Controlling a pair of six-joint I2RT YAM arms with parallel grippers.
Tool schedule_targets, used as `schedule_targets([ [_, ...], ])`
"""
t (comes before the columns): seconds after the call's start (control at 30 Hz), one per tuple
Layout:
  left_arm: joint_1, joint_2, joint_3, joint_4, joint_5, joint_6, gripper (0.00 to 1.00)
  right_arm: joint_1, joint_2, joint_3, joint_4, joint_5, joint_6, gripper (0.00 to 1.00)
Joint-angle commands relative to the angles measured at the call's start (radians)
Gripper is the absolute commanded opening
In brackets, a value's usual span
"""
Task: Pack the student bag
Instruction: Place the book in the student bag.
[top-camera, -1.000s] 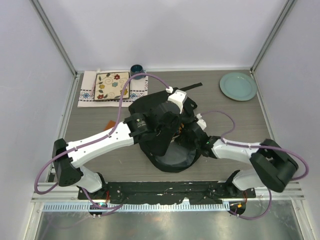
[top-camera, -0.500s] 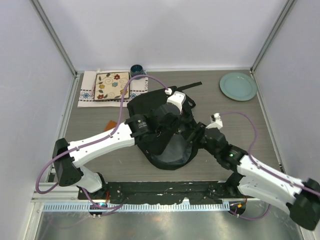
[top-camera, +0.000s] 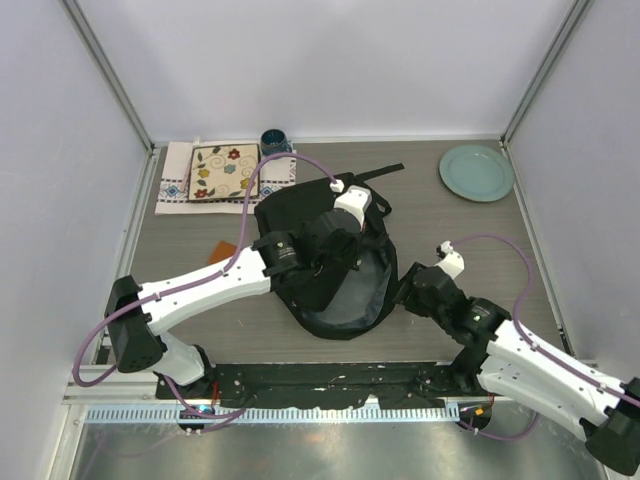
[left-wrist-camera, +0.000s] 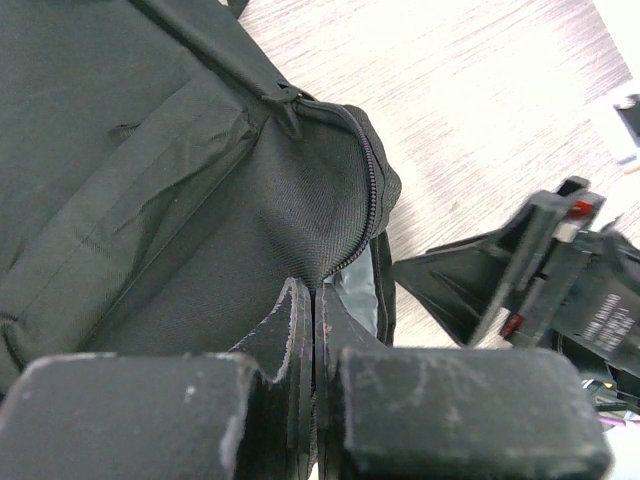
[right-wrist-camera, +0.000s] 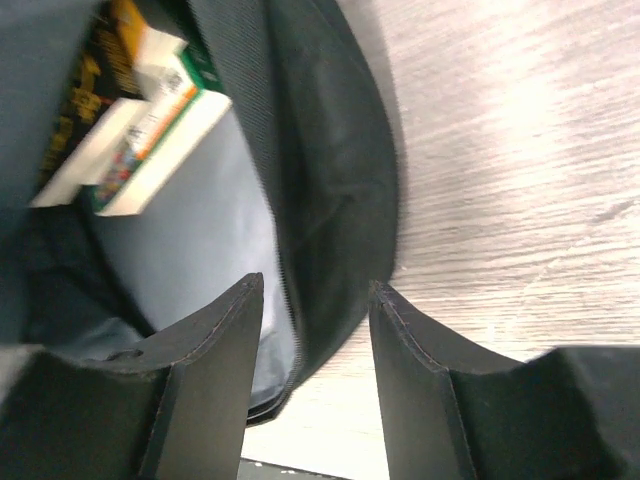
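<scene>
The student bag (top-camera: 300, 215) lies in the middle of the table, black, with its mouth toward the near right. My left gripper (top-camera: 352, 258) is shut on the bag's zip edge (left-wrist-camera: 345, 200), holding the fabric up; the pinch shows in the left wrist view (left-wrist-camera: 315, 292). My right gripper (top-camera: 405, 293) stands open at the bag's right rim with the rim's edge showing between its fingers (right-wrist-camera: 215, 330). The right wrist view looks into the bag's grey lining (right-wrist-camera: 200, 220), where a book with green and yellow print (right-wrist-camera: 130, 110) lies.
A teal plate (top-camera: 476, 172) sits at the back right. At the back left are a patterned tile (top-camera: 225, 172) on an embroidered cloth (top-camera: 175, 185) and a dark blue cup (top-camera: 274, 140). An orange item (top-camera: 222, 251) peeks out beside the left arm.
My right gripper opened and pulled back out of the bag toward the near right. The left gripper kept its hold on the zip edge.
</scene>
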Motion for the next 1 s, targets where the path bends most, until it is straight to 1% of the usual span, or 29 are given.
schedule_targets([
  [0.0, 0.003, -0.011, -0.008, 0.051, 0.015, -0.012, 0.0, 0.004, 0.097, 0.026, 0.086, -0.008, -0.04, 0.51],
  [0.07, 0.005, -0.006, -0.011, 0.051, 0.021, -0.013, 0.0, 0.004, 0.125, 0.02, 0.123, -0.012, -0.046, 0.51],
  [0.17, 0.003, -0.003, -0.017, 0.054, 0.026, -0.015, 0.0, 0.004, 0.179, 0.024, 0.154, -0.023, -0.046, 0.47],
  [0.2, 0.003, 0.0, -0.017, 0.056, 0.027, -0.015, 0.0, 0.004, 0.186, 0.024, 0.169, -0.032, -0.047, 0.4],
  [0.23, 0.003, 0.001, -0.019, 0.057, 0.029, -0.015, 0.0, 0.006, 0.191, 0.02, 0.18, -0.052, -0.046, 0.37],
  [0.3, 0.003, 0.009, -0.024, 0.065, 0.033, -0.015, 0.0, 0.004, 0.185, 0.002, 0.207, -0.068, -0.035, 0.33],
  [0.47, 0.003, 0.027, -0.024, 0.072, 0.047, -0.018, 0.0, 0.004, 0.159, -0.023, 0.22, -0.078, -0.026, 0.29],
  [0.5, 0.005, 0.03, -0.025, 0.075, 0.049, -0.018, 0.0, 0.004, 0.157, -0.025, 0.217, -0.077, -0.026, 0.25],
  [0.6, 0.003, 0.038, -0.024, 0.077, 0.053, -0.018, 0.0, 0.004, 0.154, -0.025, 0.212, -0.078, -0.03, 0.17],
  [0.67, 0.003, 0.04, -0.024, 0.076, 0.053, -0.016, 0.0, 0.003, 0.156, -0.023, 0.212, -0.077, -0.032, 0.16],
  [0.7, 0.003, 0.04, -0.022, 0.077, 0.053, -0.016, 0.0, 0.004, 0.16, -0.017, 0.21, -0.078, -0.035, 0.05],
  [0.73, 0.003, 0.04, -0.025, 0.076, 0.053, -0.015, 0.0, 0.004, 0.162, -0.014, 0.207, -0.08, -0.041, 0.01],
  [0.87, 0.003, 0.044, -0.031, 0.077, 0.056, -0.013, 0.0, 0.004, 0.183, 0.035, 0.14, -0.049, -0.067, 0.0],
  [0.9, 0.003, 0.046, -0.033, 0.074, 0.058, -0.015, 0.0, 0.004, 0.187, 0.07, 0.078, -0.034, -0.072, 0.0],
  [0.97, 0.003, 0.047, -0.045, 0.085, 0.072, -0.019, 0.0, 0.004, 0.187, 0.107, 0.008, 0.01, -0.076, 0.0],
])
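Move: Roughly 3 cm to the left of the half-open right fingers, 1 cm ahead and 3 cm lower, is the student bag's near right rim. The books inside the bag are about 14 cm ahead, 10 cm left and 6 cm below the right hand; the bag flap held in the left fingers is some 4 cm ahead, 9 cm left and 12 cm above. From the left hand, the rim is about 9 cm right, 3 cm back and 13 cm down. Dipping about 2.5 cm and sliding a similar distance left onto the bag's near right rim, the right hand stops with its fingertips astride the cloth edge, then shuts them from half open to pinch it. The left fingers keep their pinch on the flap while that hand sinks some 2 cm and eases slightly right. ##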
